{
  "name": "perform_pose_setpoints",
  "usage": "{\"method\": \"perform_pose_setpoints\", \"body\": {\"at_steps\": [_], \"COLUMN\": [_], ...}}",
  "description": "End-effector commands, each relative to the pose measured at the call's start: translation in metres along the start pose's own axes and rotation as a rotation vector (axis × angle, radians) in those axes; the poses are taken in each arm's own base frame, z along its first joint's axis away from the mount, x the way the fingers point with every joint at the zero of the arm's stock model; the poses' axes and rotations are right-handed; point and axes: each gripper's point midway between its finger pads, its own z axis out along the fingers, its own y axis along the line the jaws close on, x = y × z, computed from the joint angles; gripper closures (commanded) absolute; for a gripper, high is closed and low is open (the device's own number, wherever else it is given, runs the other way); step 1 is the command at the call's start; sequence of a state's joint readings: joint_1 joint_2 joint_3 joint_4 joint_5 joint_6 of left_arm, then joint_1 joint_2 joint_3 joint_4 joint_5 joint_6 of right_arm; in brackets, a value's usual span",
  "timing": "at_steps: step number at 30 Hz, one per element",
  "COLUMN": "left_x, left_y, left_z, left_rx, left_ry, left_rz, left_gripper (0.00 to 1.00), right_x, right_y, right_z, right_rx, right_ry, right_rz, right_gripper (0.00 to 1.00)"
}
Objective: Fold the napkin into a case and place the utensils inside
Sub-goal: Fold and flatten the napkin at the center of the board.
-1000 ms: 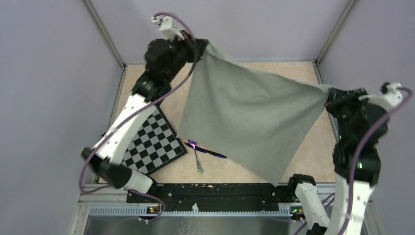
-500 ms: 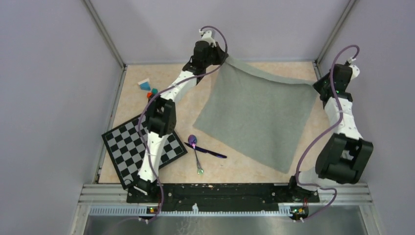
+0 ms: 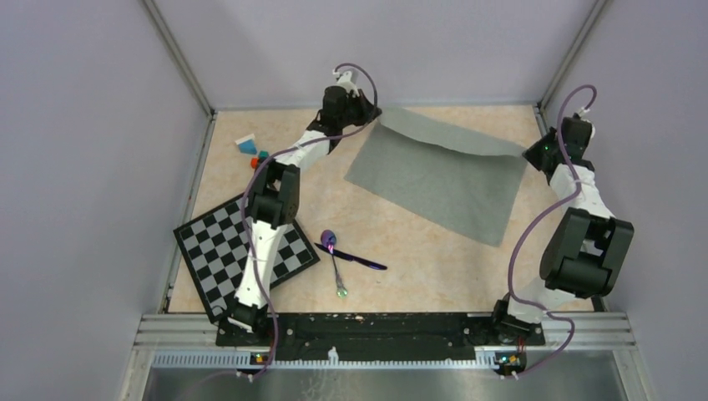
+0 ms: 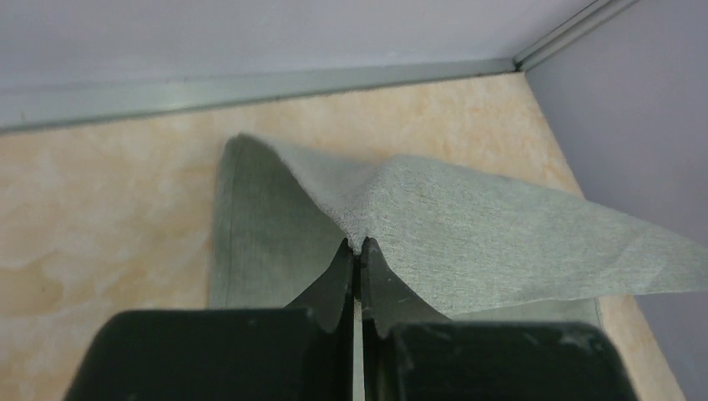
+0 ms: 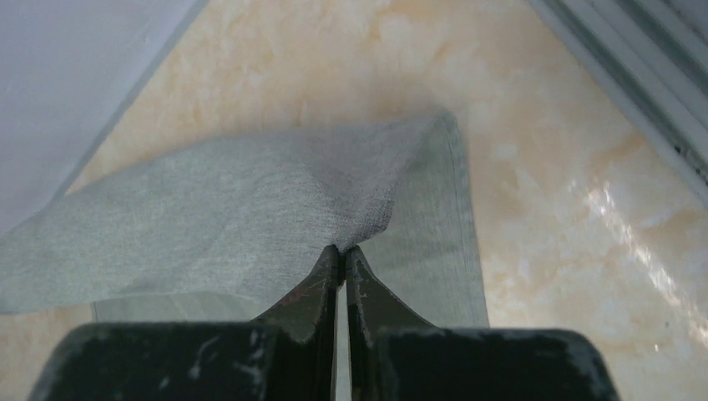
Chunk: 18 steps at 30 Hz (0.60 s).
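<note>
The grey-green napkin [image 3: 434, 175] lies at the back of the table, its far edge lifted and doubled over the part that rests flat. My left gripper [image 3: 373, 113] is shut on its far left corner [image 4: 361, 238]; the cloth rises in a peak at the fingertips. My right gripper [image 3: 528, 153] is shut on the far right corner [image 5: 342, 246]. Near the front lie the utensils: a purple spoon [image 3: 332, 251] and a dark straight piece [image 3: 359, 260] crossing it. No case shows.
A black-and-white checkered board [image 3: 246, 255] lies at the front left, under the left arm. Small coloured blocks [image 3: 250, 149] sit at the back left. Walls and metal rails close the table at back and sides.
Both arms stretched out to the back and came down. The napkin, hanging spread high a second ago, now lies mostly on the table with its held edge folding forward over it.
</note>
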<state>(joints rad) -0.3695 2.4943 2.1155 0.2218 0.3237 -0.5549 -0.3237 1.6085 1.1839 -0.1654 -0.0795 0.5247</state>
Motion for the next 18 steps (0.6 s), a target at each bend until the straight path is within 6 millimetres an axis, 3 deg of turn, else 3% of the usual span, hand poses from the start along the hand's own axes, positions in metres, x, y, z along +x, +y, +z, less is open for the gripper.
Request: {"method": "perform_pose_setpoints", "body": {"at_steps": [1,3,7,9,14,18], "left_x": [-0.001,0.021,0.063,0.077,0.109,0.119], "left_y": [-0.011,0.005,0.026,0.034,0.033,0.036], "left_z": [-0.033,-0.050,-0.085,-0.095,-0.106,-0.123], "left_rx": [-0.004,-0.084,-0.169,-0.201,-0.172,-0.212], "left_ry": [0.089,0.180,0.324,0.378,0.556,0.630], "left_rz": [-0.041,-0.110,-0.232,-0.243,-0.276,-0.295], "left_gripper": [1.00,1.00,1.00,1.00,1.00,1.00], "right_x": [0.033,0.064,0.105,0.117,0.147,0.162], "right_y": [-0.001,-0.012,-0.028,-0.035,-0.049,-0.053], "right_z": [-0.039,-0.049,-0.061,-0.066,-0.074,-0.079], "right_rx": [-0.035,-0.019,-0.008,0.002,0.011,0.007], "right_ry": [0.080,0.149,0.231,0.257,0.325,0.369], "right_rz": [0.023,0.019,-0.001,-0.018,-0.017,-0.023], "right_gripper": [1.00,1.00,1.00,1.00,1.00,1.00]}}
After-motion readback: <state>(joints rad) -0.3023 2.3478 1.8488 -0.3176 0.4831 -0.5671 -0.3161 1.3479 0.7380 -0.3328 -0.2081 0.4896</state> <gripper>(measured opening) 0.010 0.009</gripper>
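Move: The napkin's two lifted corners are still in the closed fingers. The lower layer's near-left corner lies about 15 cm back, 11 cm left and 15 cm below the left hand; its near-right corner is some 20 cm back, 6 cm left and 15 cm below the right hand. At table height too, the knife is about 38 cm back and 9 cm left of the left hand, the spoon 41 cm back and 14 cm left. The napkin's held edge is carried back and down over its lower layer by both hands together, each also drifting left and keeping its pinch. The left hand goes about 11 cm back and as much down, tipping its fingers down some 35 degrees; the right goes roughly 14 cm back and 10 cm down, tipping less, both towards the near corners. ##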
